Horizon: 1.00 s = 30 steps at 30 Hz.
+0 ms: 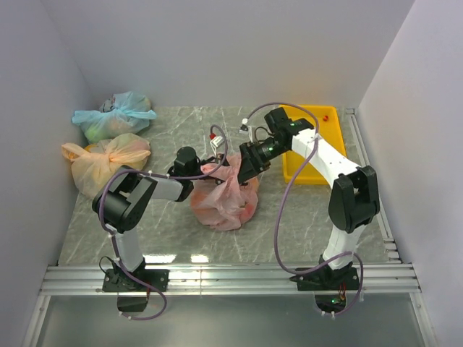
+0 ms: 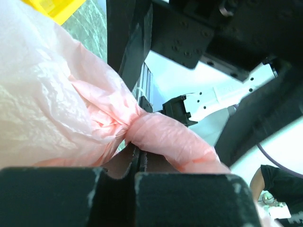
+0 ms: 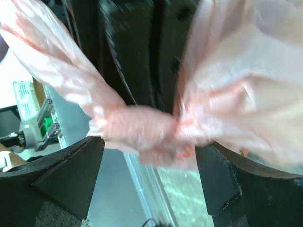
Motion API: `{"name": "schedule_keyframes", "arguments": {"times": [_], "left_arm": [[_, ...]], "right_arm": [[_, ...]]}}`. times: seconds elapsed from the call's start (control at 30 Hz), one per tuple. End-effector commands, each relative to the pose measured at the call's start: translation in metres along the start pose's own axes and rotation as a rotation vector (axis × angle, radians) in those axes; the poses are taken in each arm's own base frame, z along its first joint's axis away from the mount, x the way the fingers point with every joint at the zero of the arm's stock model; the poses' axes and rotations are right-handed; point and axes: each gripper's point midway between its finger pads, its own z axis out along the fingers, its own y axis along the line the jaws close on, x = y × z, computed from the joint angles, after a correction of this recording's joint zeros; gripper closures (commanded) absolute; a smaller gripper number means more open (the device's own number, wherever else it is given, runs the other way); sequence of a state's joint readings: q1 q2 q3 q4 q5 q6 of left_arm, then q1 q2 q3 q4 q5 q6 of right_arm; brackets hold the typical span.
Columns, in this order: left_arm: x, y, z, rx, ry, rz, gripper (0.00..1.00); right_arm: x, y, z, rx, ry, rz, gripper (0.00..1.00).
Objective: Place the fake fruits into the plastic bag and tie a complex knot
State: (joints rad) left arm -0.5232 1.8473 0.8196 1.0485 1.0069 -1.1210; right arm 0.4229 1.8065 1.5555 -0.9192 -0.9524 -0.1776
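The salmon-pink plastic bag [image 1: 224, 196] stands bulging mid-table, its neck gathered at the top. Orange-red shapes, the fake fruits [image 1: 247, 210], show faintly through its lower right side. My left gripper [image 1: 213, 166] reaches the neck from the left. In the left wrist view it [image 2: 135, 153] is shut, with a twisted pink band of the plastic bag [image 2: 170, 139] pinched at its tips. My right gripper [image 1: 242, 168] comes in from the right. It [image 3: 149, 175] is open, its fingers [image 3: 71, 175] on either side of the blurred pink knot [image 3: 137, 128], just below it.
A blue-green tied bag [image 1: 116, 114] and a pale peach-orange tied bag [image 1: 105, 159] lie at the far left. A yellow tray [image 1: 334, 130] sits at the back right under the right arm, a small red thing [image 1: 325, 117] in its corner. Walls close in on both sides.
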Motion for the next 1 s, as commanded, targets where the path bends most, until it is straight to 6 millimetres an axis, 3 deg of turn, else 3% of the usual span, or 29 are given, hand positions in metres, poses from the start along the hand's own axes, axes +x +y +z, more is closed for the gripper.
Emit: {"name": "schedule_keyframes", "arguments": {"times": [0.0, 0.07, 0.17, 0.23, 0.33, 0.73, 0.97], "left_arm": [[-0.003, -0.019, 0.002, 0.054, -0.002, 0.077, 1.00], [-0.002, -0.018, 0.001, 0.051, -0.001, 0.076, 1.00], [-0.002, -0.019, 0.001, 0.053, -0.004, 0.075, 1.00], [-0.002, -0.019, 0.002, 0.054, -0.002, 0.072, 1.00], [-0.003, -0.018, 0.003, 0.055, 0.000, 0.072, 1.00], [-0.004, -0.019, 0.006, 0.054, 0.006, 0.078, 1.00], [-0.003, -0.023, 0.005, 0.064, 0.008, 0.083, 0.99]], "right_arm": [[-0.004, 0.016, -0.031, -0.002, -0.035, -0.053, 0.17], [-0.005, 0.014, -0.044, -0.013, -0.072, -0.040, 0.19], [0.000, 0.006, -0.056, -0.015, -0.106, -0.018, 0.34], [0.002, 0.003, -0.057, -0.016, -0.114, -0.012, 0.46], [0.000, 0.006, -0.054, -0.041, -0.121, -0.007, 0.54], [0.005, 0.007, -0.015, -0.002, -0.036, -0.082, 0.54], [0.002, -0.001, -0.005, 0.084, -0.011, -0.117, 0.54]]}}
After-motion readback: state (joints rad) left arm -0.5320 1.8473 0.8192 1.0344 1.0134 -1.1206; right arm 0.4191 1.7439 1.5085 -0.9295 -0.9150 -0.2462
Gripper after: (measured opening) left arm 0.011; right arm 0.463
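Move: The twisted pink bag neck, wrapped round the shut left fingertips, lies about 4 cm left of the right hand, level with it in height and reach; its short loose end sits some 3 cm left and 2 cm lower. The bag's full body is 11 cm below the right hand, about 5 cm left and 4 cm back; the yellow bin is about 18 cm farther out, 25 cm right and 16 cm below. From the left hand, the wrap is some 2 cm right. Still shut at the wrapped bag neck, the left fingers hold in place while the open right fingers draw off about 5 cm to the right, rising a little and narrowing to roughly half open. The right hand then comes back left some 4 cm, easing back and down, to bring its tips either side of the short loose end under the wrap; whether they touch it can't be told. ##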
